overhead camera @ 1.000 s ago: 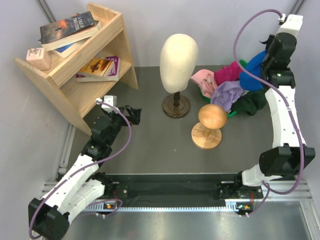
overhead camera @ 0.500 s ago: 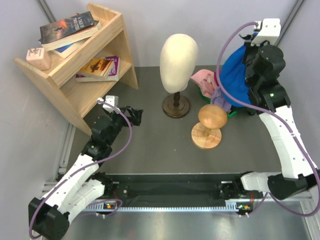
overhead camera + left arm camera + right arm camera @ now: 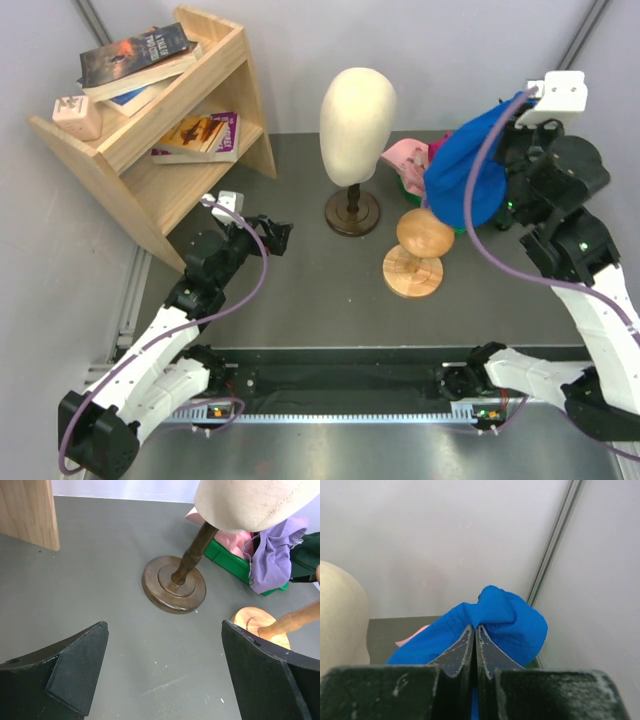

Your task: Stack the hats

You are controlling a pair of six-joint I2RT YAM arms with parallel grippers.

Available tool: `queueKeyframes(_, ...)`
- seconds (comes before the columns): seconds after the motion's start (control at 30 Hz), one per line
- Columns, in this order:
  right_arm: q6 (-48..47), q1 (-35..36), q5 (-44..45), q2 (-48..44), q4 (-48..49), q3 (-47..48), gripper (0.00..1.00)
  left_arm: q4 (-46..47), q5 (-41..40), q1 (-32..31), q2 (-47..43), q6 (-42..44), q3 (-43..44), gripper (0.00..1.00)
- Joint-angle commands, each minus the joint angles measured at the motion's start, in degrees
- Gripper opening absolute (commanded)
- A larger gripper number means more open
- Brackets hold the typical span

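My right gripper is shut on the blue cap and holds it in the air above the right rear of the table, just right of the wooden knob stand. In the right wrist view the blue cap is pinched between the closed fingers. A light pink cap and a lavender cap lie in the green tray behind the stand; a dark green cap and a bit of a magenta one also show there. My left gripper is open and empty, well above the table left of the mannequin head.
The mannequin head's dark round base stands mid-table. A wooden bookshelf with books fills the back left corner. The knob stand's base shows beside my left gripper's right finger.
My right arm has lifted the blue cap out of the pile and swung it forward and left, toward the knob stand. The left arm has barely moved.
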Motion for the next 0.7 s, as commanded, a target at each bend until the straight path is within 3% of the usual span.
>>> queueKeyframes(0.0,1.1,1.2,-0.6,-4.5,-0.7,1.6,0.0,2.6,1.9,0.1,-0.3,-0.3,1.3,0.99)
queueKeyframes(0.4,14.0,1.3,-19.4,-9.3,-7.4,-4.9,0.0,2.7,1.2,0.1,0.0,-0.2,0.8,0.99)
queueKeyframes(0.67,17.2,1.3,-24.7,-10.2,-6.9,-11.6,0.0,2.8,1.4,0.1,0.7,-0.2,0.7,0.99)
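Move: The blue hat hangs pinched in the right hand, high up; the bare wooden stand's ball lies about 11 cm left of that hand, 4 cm ahead and some 37 cm below. The mannequin head is about 17 cm ahead, 23 cm left and 25 cm lower; the green bin of hats about 20 cm ahead, 7 cm right and 46 cm lower. From the idle left hand, the ball is roughly 29 cm right, 4 cm ahead, 10 cm below. Still pinching the blue hat in shut fingertips, the right hand first eases back about 4 cm and up a little, away from the bin. Then it swings left some 6 cm and sinks about 7 cm towards the wooden stand, the wrist turning some 20 degrees counter-clockwise and beginning to tip down. ##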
